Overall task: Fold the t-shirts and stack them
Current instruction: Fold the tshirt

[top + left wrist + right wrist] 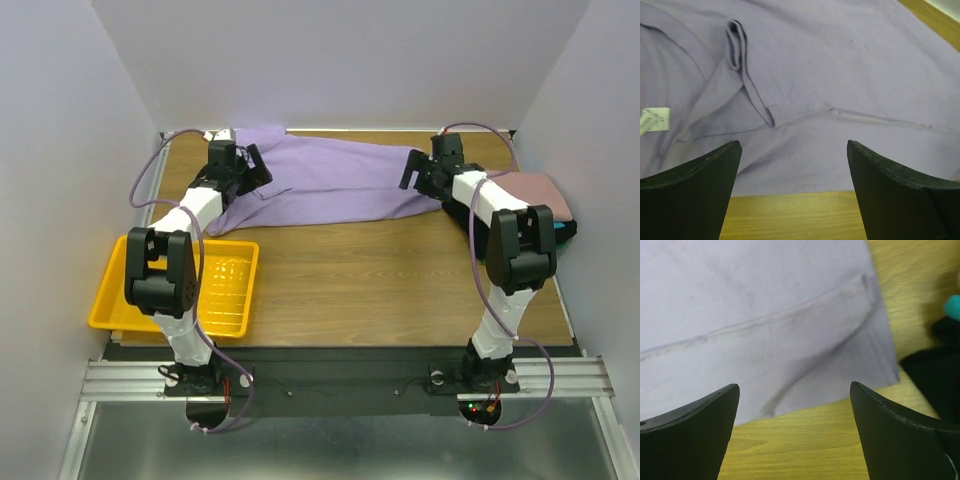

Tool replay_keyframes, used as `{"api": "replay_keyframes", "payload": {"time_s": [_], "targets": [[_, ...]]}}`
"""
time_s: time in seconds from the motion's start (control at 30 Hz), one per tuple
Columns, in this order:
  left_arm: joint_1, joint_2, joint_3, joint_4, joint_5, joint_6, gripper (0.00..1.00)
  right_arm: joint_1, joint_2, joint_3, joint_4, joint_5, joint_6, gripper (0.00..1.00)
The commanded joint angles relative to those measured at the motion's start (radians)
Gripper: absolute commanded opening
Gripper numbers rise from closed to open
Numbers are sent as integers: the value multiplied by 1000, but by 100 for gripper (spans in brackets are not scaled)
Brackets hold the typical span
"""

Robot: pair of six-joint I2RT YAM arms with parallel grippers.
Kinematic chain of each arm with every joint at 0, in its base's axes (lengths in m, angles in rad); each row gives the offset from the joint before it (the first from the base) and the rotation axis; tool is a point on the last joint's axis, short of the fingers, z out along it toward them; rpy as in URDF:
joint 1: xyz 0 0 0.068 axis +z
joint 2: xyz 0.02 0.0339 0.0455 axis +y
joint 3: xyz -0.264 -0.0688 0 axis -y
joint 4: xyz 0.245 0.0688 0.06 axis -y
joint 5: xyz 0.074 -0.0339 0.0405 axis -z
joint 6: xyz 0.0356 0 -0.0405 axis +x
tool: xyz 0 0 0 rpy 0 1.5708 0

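Observation:
A lavender t-shirt [330,185] lies spread flat across the far part of the wooden table. My left gripper [258,168] hovers open at its left end, nothing between the fingers. The left wrist view shows the shirt [840,75] with a turned sleeve cuff [735,45], a white label [652,120] and the open left gripper [792,145] over its near edge. My right gripper [412,172] stands open at the shirt's right end. The right gripper [793,385] is over the hem [790,340]. A folded pink shirt [545,190] tops a stack at far right; teal [954,307] and black [935,375] cloth show beside the hem.
A yellow plastic tray [115,300] sits at the table's near left corner, beside the left arm. White walls close in the table on the left, back and right. Bare wood [380,280] stretches between the shirt and the near edge.

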Motion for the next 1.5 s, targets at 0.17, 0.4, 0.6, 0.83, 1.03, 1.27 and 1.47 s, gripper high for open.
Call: {"api": "replay_keyframes", "payload": {"time_s": [0.17, 0.4, 0.6, 0.83, 1.03, 1.27, 1.47], "targets": [[-19, 169, 113, 19, 6, -5, 99, 17, 91, 72, 54, -75, -39, 100], [-18, 333, 313, -86, -103, -1, 98, 19, 126, 53, 54, -3, -12, 100], [5, 529, 678, -231, -192, 30, 99, 19, 125, 24, 52, 71, -13, 100], [86, 625, 914, -320, -244, -5, 99, 17, 92, 0, 52, 130, -18, 100], [90, 444, 763, -241, -176, 12, 99, 19, 68, -16, 54, 109, -22, 100], [36, 231, 401, -110, -93, 22, 99, 17, 82, -25, 54, 127, -19, 100], [-25, 209, 296, -109, -74, 27, 99, 19, 85, -31, 52, 150, -21, 100]]}}
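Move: Out ahead of the left hand, about 18 cm forward, 4 cm left and 16 cm below, lies the t-shirt's far-left flap. A curled fold is some 4 cm ahead and 4 cm left; the crumpled near-left end lies 10 cm back, 12 cm left. For the right hand, the near-right corner is level, 6 cm to its right, 8 cm down; a turned-up fold lies 7 cm ahead, 4 cm right, and the folded stack 23 cm right, 4 cm back. Sinking about 5 cm with jaws wide open, the right hand comes down to the near hem beside the shirt's right corner, fingers either side of it, and stays. The left hand, also open, dips about 8 cm, reaches some 15 cm forward towards the far-left flap, swings left, then returns back, right and up without gripping. ##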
